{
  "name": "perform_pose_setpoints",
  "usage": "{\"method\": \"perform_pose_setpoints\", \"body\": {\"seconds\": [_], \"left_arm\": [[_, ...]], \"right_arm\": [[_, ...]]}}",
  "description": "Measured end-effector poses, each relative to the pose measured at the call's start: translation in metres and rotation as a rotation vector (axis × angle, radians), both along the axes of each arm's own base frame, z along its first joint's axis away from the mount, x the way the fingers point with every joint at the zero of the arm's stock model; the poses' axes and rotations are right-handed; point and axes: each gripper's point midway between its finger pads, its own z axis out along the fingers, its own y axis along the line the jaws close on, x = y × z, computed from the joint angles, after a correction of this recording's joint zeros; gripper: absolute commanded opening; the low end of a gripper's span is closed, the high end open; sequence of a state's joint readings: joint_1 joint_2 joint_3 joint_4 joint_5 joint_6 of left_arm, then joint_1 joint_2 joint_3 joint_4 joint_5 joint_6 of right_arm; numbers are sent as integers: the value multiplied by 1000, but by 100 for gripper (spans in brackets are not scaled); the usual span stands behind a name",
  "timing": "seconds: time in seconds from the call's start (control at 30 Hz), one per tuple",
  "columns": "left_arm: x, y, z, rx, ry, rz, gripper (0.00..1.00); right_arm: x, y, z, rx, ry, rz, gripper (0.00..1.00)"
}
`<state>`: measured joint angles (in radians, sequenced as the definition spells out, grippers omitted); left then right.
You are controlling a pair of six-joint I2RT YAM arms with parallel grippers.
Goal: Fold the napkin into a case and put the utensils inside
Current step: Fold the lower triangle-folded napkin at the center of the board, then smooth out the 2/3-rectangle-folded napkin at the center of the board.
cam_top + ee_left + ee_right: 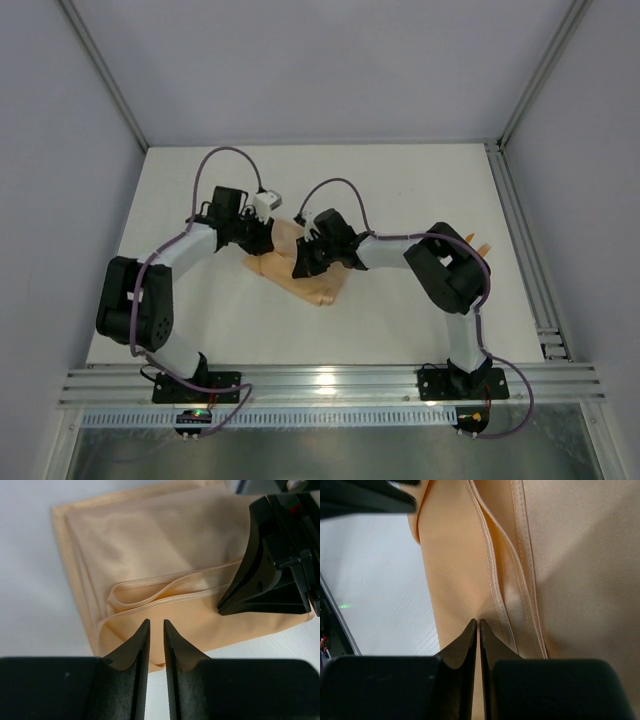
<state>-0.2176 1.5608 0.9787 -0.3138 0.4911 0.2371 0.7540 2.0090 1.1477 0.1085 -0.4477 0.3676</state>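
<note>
The peach-orange napkin (318,283) lies folded in layers on the white table, between the two arms. In the left wrist view the napkin (150,545) shows a hemmed fold across its middle. My left gripper (262,236) hovers at the napkin's edge; its jaws (156,622) stand a narrow gap apart with nothing between them. My right gripper (303,256) rests on the cloth. Its fingers (478,621) are pressed together on a flat layer of the napkin (455,570), beside the hems. A bit of the orange utensils (484,246) shows behind the right arm's elbow.
The right gripper's black finger (265,580) sits on the cloth close to the left gripper. Metal frame rails (520,240) run along the table's right side and its near edge (330,385). Grey walls close in the back and sides.
</note>
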Motion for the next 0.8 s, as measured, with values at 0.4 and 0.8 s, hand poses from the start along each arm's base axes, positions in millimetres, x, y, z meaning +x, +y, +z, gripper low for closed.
{"method": "perform_pose_setpoints", "body": {"seconds": [0.4,0.8], "left_arm": [[-3,-5,-64,121,147,-1,19],[1,-7,-63,125,145,16,20]], "right_arm": [[2,-2,6,17,8,-11,36],[109,-70,84,21,-189,-266,66]]}}
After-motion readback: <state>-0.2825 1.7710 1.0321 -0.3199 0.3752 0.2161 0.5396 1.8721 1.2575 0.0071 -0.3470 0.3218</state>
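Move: The left hand hovers about 7 cm above the left end of the napkin's lower fold, almost straight over it. The napkin's far-left corner is some 8 cm ahead and 4 cm right of this hand. The right fingers already rest on the middle of the lower fold; from them the far edge's middle lies about 8 cm ahead and 5 cm right, the right corner 3 cm ahead and 12 cm right, and the near corner 5 cm back and 5 cm right. While the right hand keeps its nearly shut fingers down on the middle of the lower fold, the left hand sinks about 6.5 cm onto the fold's left end, dipping back slightly and returning as it tilts some 10 degrees, then holds there with its small finger gap unchanged. Only once the left is down does the right open wide and lift off, going up about 8 cm and then fast forward some 11 cm and 7 cm to the right, over the napkin towards its far edge, turning about 15 degrees clockwise. ##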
